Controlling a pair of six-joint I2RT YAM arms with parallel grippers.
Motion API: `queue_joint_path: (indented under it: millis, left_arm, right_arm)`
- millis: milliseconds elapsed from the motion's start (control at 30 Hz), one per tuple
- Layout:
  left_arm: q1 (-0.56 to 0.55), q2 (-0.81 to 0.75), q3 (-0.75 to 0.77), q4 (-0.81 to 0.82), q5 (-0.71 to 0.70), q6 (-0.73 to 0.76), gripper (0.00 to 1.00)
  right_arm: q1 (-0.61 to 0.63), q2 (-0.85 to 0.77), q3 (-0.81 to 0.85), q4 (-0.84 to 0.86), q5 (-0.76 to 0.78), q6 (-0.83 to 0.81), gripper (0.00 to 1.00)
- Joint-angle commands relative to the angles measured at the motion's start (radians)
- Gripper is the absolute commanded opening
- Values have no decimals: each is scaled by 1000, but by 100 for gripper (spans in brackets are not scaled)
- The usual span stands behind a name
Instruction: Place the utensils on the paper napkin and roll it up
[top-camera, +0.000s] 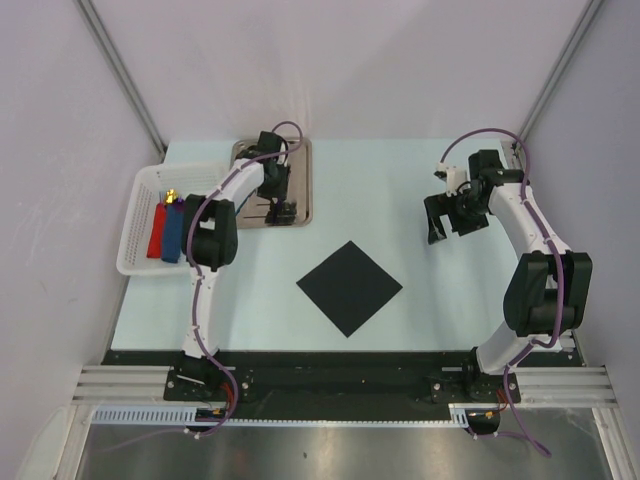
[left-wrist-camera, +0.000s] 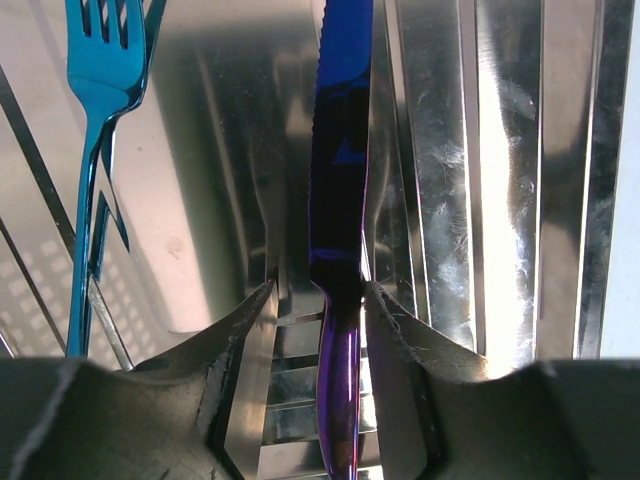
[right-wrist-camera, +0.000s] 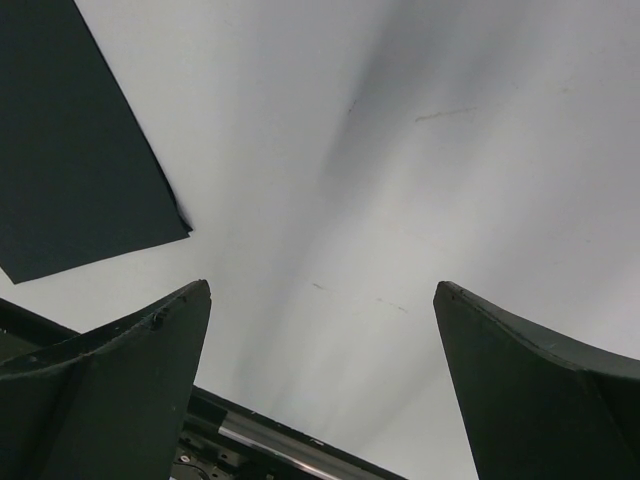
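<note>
A dark purple knife (left-wrist-camera: 340, 150) lies lengthwise in the shiny steel tray (top-camera: 300, 165), with a bright blue fork (left-wrist-camera: 100, 60) to its left. My left gripper (left-wrist-camera: 318, 290) is down in the tray (left-wrist-camera: 480, 200), its jaws partly closed on either side of the knife's handle. The right finger is at the handle; a narrow gap shows on the left side. In the top view the left gripper (top-camera: 280, 212) partly hides both utensils. The black paper napkin (top-camera: 349, 287) lies flat at the table's middle. My right gripper (top-camera: 447, 222) hovers wide open and holds nothing; in its own view, right gripper (right-wrist-camera: 320, 290), napkin corner (right-wrist-camera: 70, 150).
A white slotted basket (top-camera: 140, 190) stands left of the tray, holding a flat red piece (top-camera: 156, 232) and a flat blue piece (top-camera: 173, 235). Light walls close in the back and sides. A black rail runs along the near table edge (top-camera: 340, 365).
</note>
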Motion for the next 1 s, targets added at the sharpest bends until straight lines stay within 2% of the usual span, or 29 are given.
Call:
queue_joint_path:
  millis: [0,133,367,467,500,667,700,833,967]
  left_arm:
    - [-6,21,36,-10,0,-29,45]
    - [-6,7,36,-39,37,-54,43]
    - [-6,-5,4,-75,102,-89,32]
    - [-6,-2,12,-93,103,-88,14]
    - [-6,-4,13,-96,99,-88,0]
    - [-6,-85,-8,-93,19,-132,0]
    - [-6,-141,-23,-78,4,-157,0]
    - [-8,-312,-170,-11,-14,-239,0]
    - [-24,-456,-281,-29,-32,-316,0]
  right_arm:
    - [-5,-2,46,-11,11,-26,100]
    - [-35,1,49,-13,11,-32,100]
    - [-37,4,57,-13,6,-30,100]
    - [-40,6,62,-11,12,-35,100]
    - [-42,6,63,-11,12,-35,100]
    - [-42,13,77,-8,-3,-32,100]
    - [-40,14,80,-6,-7,-26,100]
    - [-40,15,89,10,-17,-3,100]
    - [-49,-25,83,53,-8,31,100]
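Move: The knife lies in the tray between the left hand's open fingers, its middle about 1 cm ahead and 1 cm below, neither left nor right. From that hand, the fork is some 8 cm left and 2 cm ahead, and the napkin about 25 cm back and 18 cm right. From the right hand, the knife is roughly 44 cm left, 16 cm ahead and 12 cm lower. The left fingers close on the knife's middle, then draw it back about 5 cm and up about 4 cm. ##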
